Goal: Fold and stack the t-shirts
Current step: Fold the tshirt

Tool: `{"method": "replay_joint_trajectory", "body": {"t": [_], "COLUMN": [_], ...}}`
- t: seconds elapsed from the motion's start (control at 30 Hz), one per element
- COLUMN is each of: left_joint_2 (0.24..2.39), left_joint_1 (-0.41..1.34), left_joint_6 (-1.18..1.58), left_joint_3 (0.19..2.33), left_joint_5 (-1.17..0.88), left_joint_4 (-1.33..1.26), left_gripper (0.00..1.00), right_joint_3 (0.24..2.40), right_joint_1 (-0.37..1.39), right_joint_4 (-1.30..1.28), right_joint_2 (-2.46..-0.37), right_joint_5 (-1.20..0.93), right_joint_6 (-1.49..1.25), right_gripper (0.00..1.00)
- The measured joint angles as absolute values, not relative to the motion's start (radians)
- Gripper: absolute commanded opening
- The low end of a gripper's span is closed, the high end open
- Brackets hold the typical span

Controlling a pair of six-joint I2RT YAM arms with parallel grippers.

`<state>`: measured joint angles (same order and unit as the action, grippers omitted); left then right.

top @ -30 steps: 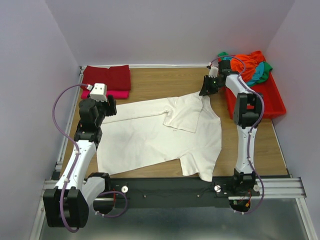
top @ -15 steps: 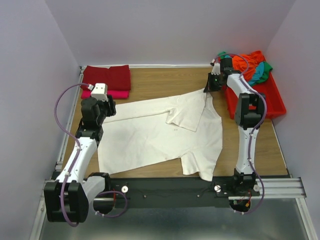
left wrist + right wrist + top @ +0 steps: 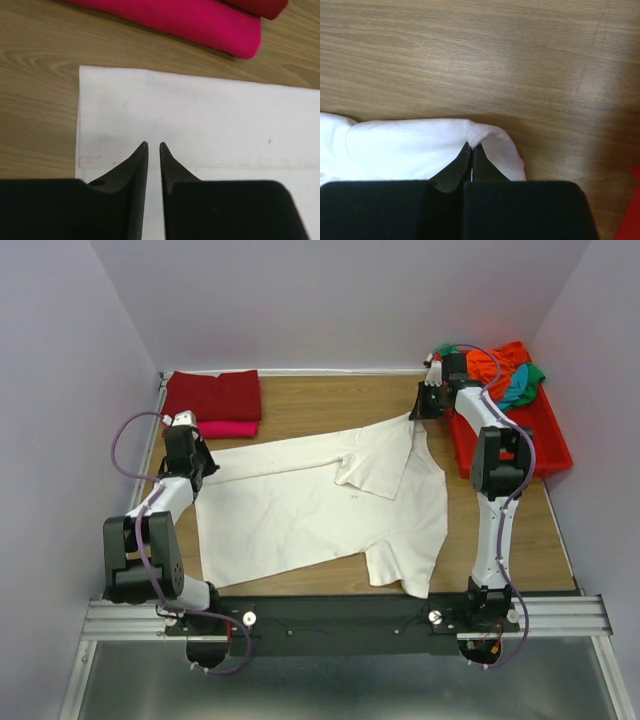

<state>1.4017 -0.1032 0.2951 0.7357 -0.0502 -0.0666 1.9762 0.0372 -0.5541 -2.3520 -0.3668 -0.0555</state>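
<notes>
The large cream-white t-shirt point(image 3: 320, 505) lies spread on the wooden table, one part folded over near its middle. My left gripper point(image 3: 203, 466) is low over the shirt's far left corner point(image 3: 150, 100). In the left wrist view the left gripper point(image 3: 154, 145) shows only a narrow gap between its tips, with flat cloth under them. My right gripper point(image 3: 418, 414) is at the shirt's far right tip. In the right wrist view the right gripper point(image 3: 471, 146) is shut on a raised fold of the cream-white t-shirt point(image 3: 410, 150). A folded dark red t-shirt point(image 3: 213, 393) lies on a folded pink t-shirt point(image 3: 228, 427) at the far left.
A red plastic tray point(image 3: 545, 445) stands at the far right, just beyond the right gripper, holding crumpled orange, teal and green t-shirts point(image 3: 500, 365). The pink t-shirt point(image 3: 200, 22) lies just beyond the white shirt's corner. Walls close in on both sides and the back.
The left arm has dropped onto the shirt's far left corner and its jaws have narrowed. The right gripper has shut on the shirt's far right tip and shifted slightly farther right.
</notes>
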Motion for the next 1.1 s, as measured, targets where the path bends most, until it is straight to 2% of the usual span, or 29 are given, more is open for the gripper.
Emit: {"method": "replay_joint_trajectory", "body": {"t": [0.43, 0.5, 0.73, 0.83, 0.9, 1.0, 1.1], "left_joint_2": [1.674, 1.708, 1.763, 1.77, 1.769, 1.753, 1.691], "left_joint_1": [-0.157, -0.162, -0.169, -0.169, -0.172, -0.178, -0.183], "left_joint_6": [0.374, 0.375, 0.38, 0.379, 0.379, 0.374, 0.367], "left_joint_3": [0.89, 0.895, 0.96, 0.975, 0.976, 0.977, 0.977], "left_joint_5": [0.027, 0.028, 0.039, 0.046, 0.058, 0.091, 0.116], "left_joint_4": [-0.038, -0.028, 0.021, 0.031, 0.035, 0.054, 0.073], "left_gripper": [0.07, 0.02, 0.0, 0.0, 0.0, 0.0, 0.02], "right_joint_3": [2.064, 2.096, 2.187, 2.215, 2.229, 2.252, 2.261], "right_joint_1": [0.037, 0.037, 0.037, 0.038, 0.038, 0.038, 0.038], "right_joint_4": [-0.546, -0.546, -0.544, -0.543, -0.543, -0.543, -0.541], "right_joint_2": [-2.392, -2.41, -2.468, -2.485, -2.494, -2.506, -2.507], "right_joint_5": [-0.353, -0.351, -0.307, -0.282, -0.27, -0.243, -0.212], "right_joint_6": [-0.054, -0.055, -0.053, -0.051, -0.047, -0.036, -0.007], "right_gripper": [0.01, 0.01, 0.01, 0.04, 0.09, 0.32, 0.39]}}
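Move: My right hand still pinches the white t-shirt's far right corner; the spot I take it to is about 6 cm ahead, 2 cm right and a couple of cm lower. The red box's middle is some 30 cm to the right and level front to back. From my left hand the t-shirt's far left corner is about 7 cm ahead, 5 cm left and 7 cm down; the folded red pile sits around 22 cm ahead and a centimetre left. With my right hand I drag the pinched corner forward over the table about 6 cm, veering right towards the end, and then open my fingers to let it go. Meanwhile my left hand goes down about 7 cm, left and a little forward to the t-shirt's left edge, shutting its fingers and tipping steeper while turning counter-clockwise, then goes on left past the edge as it rises again. ##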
